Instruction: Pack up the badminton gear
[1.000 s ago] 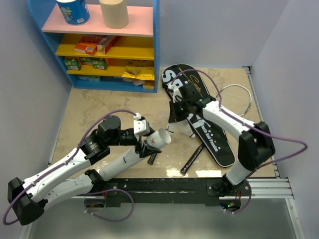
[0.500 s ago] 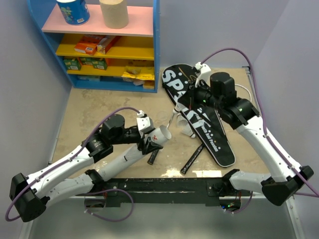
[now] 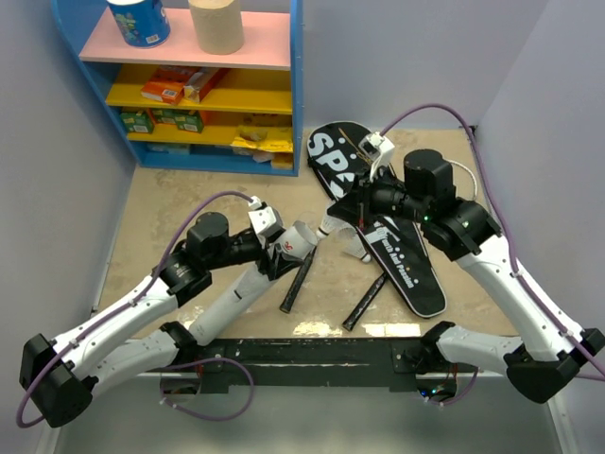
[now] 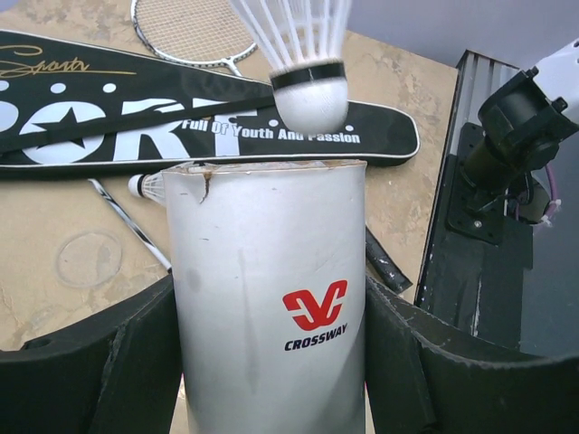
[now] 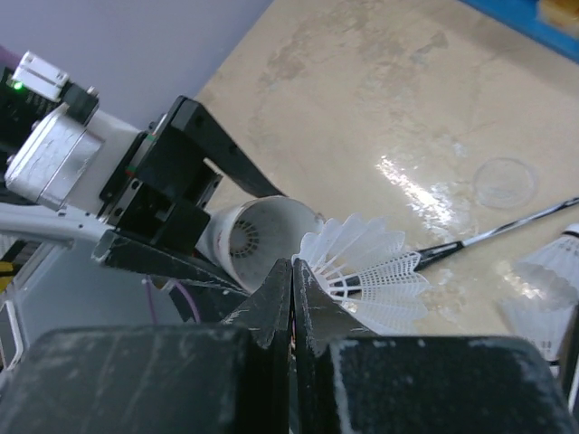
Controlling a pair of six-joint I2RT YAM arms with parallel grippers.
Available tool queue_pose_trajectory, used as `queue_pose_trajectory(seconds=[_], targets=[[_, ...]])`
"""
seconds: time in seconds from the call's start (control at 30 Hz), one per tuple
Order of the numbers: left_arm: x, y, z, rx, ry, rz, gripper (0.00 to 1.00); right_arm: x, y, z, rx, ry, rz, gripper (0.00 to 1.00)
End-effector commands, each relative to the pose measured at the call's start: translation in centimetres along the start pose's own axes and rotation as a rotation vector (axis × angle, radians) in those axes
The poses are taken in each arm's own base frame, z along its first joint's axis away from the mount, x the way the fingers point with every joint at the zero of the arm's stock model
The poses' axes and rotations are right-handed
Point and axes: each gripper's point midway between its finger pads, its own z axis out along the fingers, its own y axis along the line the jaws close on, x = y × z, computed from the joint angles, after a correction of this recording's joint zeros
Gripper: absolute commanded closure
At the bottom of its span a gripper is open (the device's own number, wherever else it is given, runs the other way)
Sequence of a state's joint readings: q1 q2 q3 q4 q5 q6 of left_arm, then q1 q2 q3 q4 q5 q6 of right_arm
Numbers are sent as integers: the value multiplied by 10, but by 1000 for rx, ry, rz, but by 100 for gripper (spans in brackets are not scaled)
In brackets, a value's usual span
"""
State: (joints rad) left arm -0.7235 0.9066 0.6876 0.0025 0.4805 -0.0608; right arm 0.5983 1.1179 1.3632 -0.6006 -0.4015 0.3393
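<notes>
My left gripper [image 3: 276, 252] is closed round a long white tube [image 4: 271, 298] printed CROSSWAY, its open mouth [image 5: 258, 240] facing the right arm. My right gripper [image 5: 292, 271] is shut on the feather skirt of a white shuttlecock [image 5: 362, 271], which hangs cork-first just in front of the tube's mouth [image 4: 308, 63]. The black bag [image 3: 411, 270] lettered SPORT lies flat behind it. One racket's head [image 4: 190, 27] shows beyond the bag. Two black racket handles [image 3: 298, 282] [image 3: 364, 303] lie on the table near the tube.
Loose shuttlecocks [image 5: 552, 262] lie on the table beside a thin racket shaft [image 5: 488, 231]. A blue shelf unit [image 3: 203, 95] with small boxes and two paper rolls stands at the back left. The black base rail [image 3: 312, 355] runs along the near edge.
The right arm lifted off the bag area and brought a shuttlecock up to the tube's mouth. The left arm shifted the tube slightly back, uncovering a racket handle.
</notes>
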Motion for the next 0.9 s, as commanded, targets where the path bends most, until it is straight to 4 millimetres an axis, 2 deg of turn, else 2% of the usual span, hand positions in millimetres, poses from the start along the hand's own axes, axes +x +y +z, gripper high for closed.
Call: queue_pose_trajectory(seconds=[0.0, 0.2, 0.4, 0.53, 0.87], targets=[[-16, -3, -2, 17, -67, -19, 96, -1, 32, 7, -114, -19, 10, 100], [-18, -7, -4, 34, -75, -13, 96, 0, 45, 25, -146, -14, 23, 100], [-24, -10, -8, 38, -99, -1, 96, 5, 49, 33, -162, -6, 32, 100], [-30, -11, -12, 32, -124, 12, 96, 18, 46, 33, -164, 17, 40, 100], [-38, -19, -19, 61, -165, 37, 97, 66, 63, 38, -313, 159, 57, 100]])
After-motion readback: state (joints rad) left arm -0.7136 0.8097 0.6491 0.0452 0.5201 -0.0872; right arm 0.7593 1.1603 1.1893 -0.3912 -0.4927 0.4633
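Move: Down to the right hand's left lies the open mouth of the tube, some 7 cm left, 4 cm back and 7 cm lower, with the held shuttlecock's cork facing it. On the table, roughly 26 to 28 cm below, are the second shuttlecock, about 7 cm right and 5 cm ahead, and the near racket handle, 7 cm left and 4 cm back. From the left hand, the held shuttlecock is about 6 cm ahead, 11 cm right and 9 cm above. Carrying the shuttlecock by its skirt in shut fingertips, the right hand slides about 5 cm left and slightly back to the tube mouth, then sinks some 4 cm while drawing farther back, turning counter-clockwise and tipping down a little, to lead the cork in. The left hand keeps its grip on the tube, lifting it about 2 cm and tilting its mouth up slightly. ##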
